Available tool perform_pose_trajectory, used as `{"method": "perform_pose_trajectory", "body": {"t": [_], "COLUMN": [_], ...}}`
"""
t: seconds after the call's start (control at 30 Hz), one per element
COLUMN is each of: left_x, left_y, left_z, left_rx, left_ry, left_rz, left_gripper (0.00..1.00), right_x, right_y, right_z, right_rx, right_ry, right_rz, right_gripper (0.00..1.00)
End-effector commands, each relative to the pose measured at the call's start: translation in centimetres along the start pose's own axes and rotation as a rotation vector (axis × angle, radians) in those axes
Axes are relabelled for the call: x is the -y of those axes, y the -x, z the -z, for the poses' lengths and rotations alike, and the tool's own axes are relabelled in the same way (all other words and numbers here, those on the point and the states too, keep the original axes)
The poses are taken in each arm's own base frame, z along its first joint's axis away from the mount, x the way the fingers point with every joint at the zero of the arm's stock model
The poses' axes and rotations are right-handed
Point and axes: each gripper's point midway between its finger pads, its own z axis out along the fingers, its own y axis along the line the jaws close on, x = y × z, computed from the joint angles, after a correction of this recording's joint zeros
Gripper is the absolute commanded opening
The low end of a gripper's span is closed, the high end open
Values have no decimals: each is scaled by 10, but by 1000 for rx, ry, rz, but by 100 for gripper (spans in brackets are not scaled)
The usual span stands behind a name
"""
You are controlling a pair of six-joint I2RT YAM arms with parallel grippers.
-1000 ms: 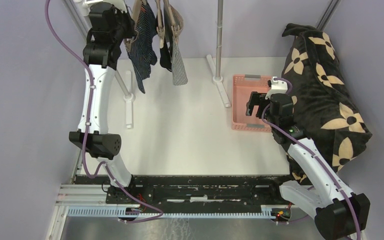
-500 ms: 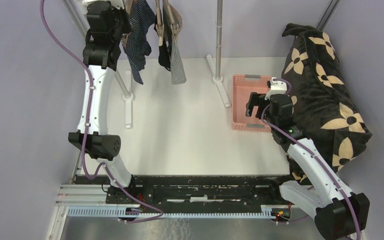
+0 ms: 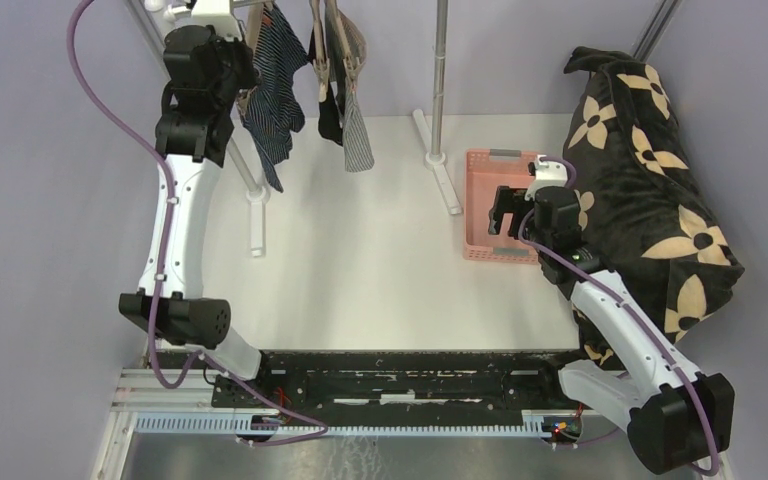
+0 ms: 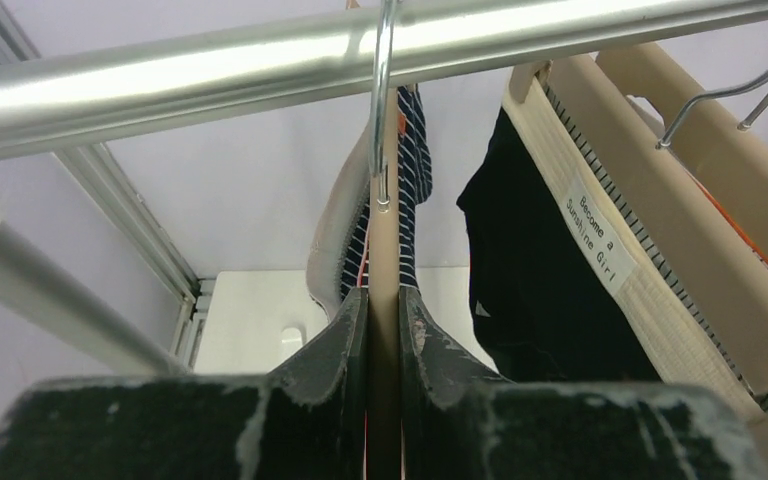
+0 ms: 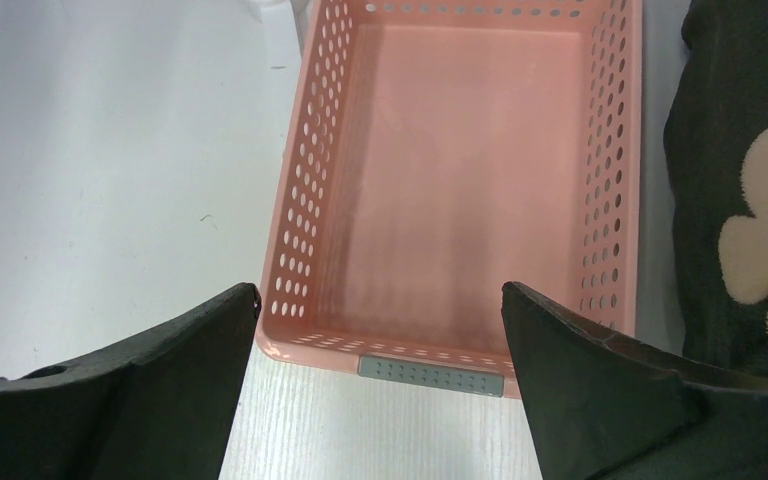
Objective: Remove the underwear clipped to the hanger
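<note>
Three pairs of underwear hang from hangers on a metal rail (image 4: 260,60) at the back left. The navy striped pair (image 3: 275,85) is leftmost, then the plain black pair (image 3: 329,110) and the grey-and-white striped pair (image 3: 358,135). My left gripper (image 3: 243,78) is raised to the rail and shut on the tan hanger (image 4: 384,250) of the navy pair (image 4: 415,165), just below its wire hook. The black pair (image 4: 530,290) hangs to its right. My right gripper (image 5: 378,290) is open and empty, low over the near end of the pink basket (image 5: 305,200).
The pink basket (image 3: 495,160) stands at the right, against a large black blanket with tan flowers (image 3: 650,150). The rack's upright post (image 3: 440,70) and its white feet (image 3: 257,215) stand on the white table. Grey walls close in at left and back.
My left gripper has moved slightly left and toward the front with the hanger, and the navy pair has swung left with it, away from the other two. The right arm has barely shifted.
</note>
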Motion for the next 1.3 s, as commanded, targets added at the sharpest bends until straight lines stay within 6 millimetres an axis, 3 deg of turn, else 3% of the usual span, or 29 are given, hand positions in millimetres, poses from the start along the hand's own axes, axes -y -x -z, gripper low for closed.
{"method": "perform_pose_trajectory", "body": {"t": [0.0,0.27,0.47,0.67,0.83,1.0,1.13,1.27], "left_x": [-7,-18,-1,33,42,44,73,97], "left_y": [51,32,5,-75,-147,-186,-192,-172], "left_z": [46,69,85,118,165,206,239,252], "left_rx": [167,156,68,-177,-443,-548,-505,-340], "left_ry": [-3,42,-55,-256,-325,-399,-627,-772], "left_rz": [-22,-58,-33,-49,-116,-150,-148,-128], "left_gripper": [3,3,3,3,3,3,3,3], "right_x": [-9,-12,-10,-17,-39,-69,-99,-137], "right_y": [17,19,24,31,50,65,81,95], "right_z": [-3,-8,-10,-14,-19,-25,-19,0], "right_rx": [52,48,49,49,75,60,68,52], "right_ry": [29,36,19,40,139,252,389,611], "right_rz": [-11,-21,-22,-24,-41,-15,21,68], "right_gripper": [100,100,100,100,100,100,100,100]}}
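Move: Below the left hand's shut fingers, which already hold the hanger, the striped underwear's middle hangs about 12 cm down, 2 cm ahead, 2 cm right. Its goal, clear space over the near table, lies 25 cm back, 5 cm right, 20 cm down. The rail is straight ahead 9 cm, 9 cm up; the black garment 5 cm ahead, 12 cm right, 8 cm down. From the right hand, the underwear is 17 cm ahead, 50 cm left, 16 cm up. Drawing the hanger away from the rail, the left hand keeps its grip and goes straight back 6 cm, nearly pauses, then sweeps back and down by some 20 cm each, tipping its fingers downward and turning clockwise. The open right hand sinks slightly, then swings about 9 cm left, rising and reaching forward a little, towards the underwear, turning counter-clockwise. ##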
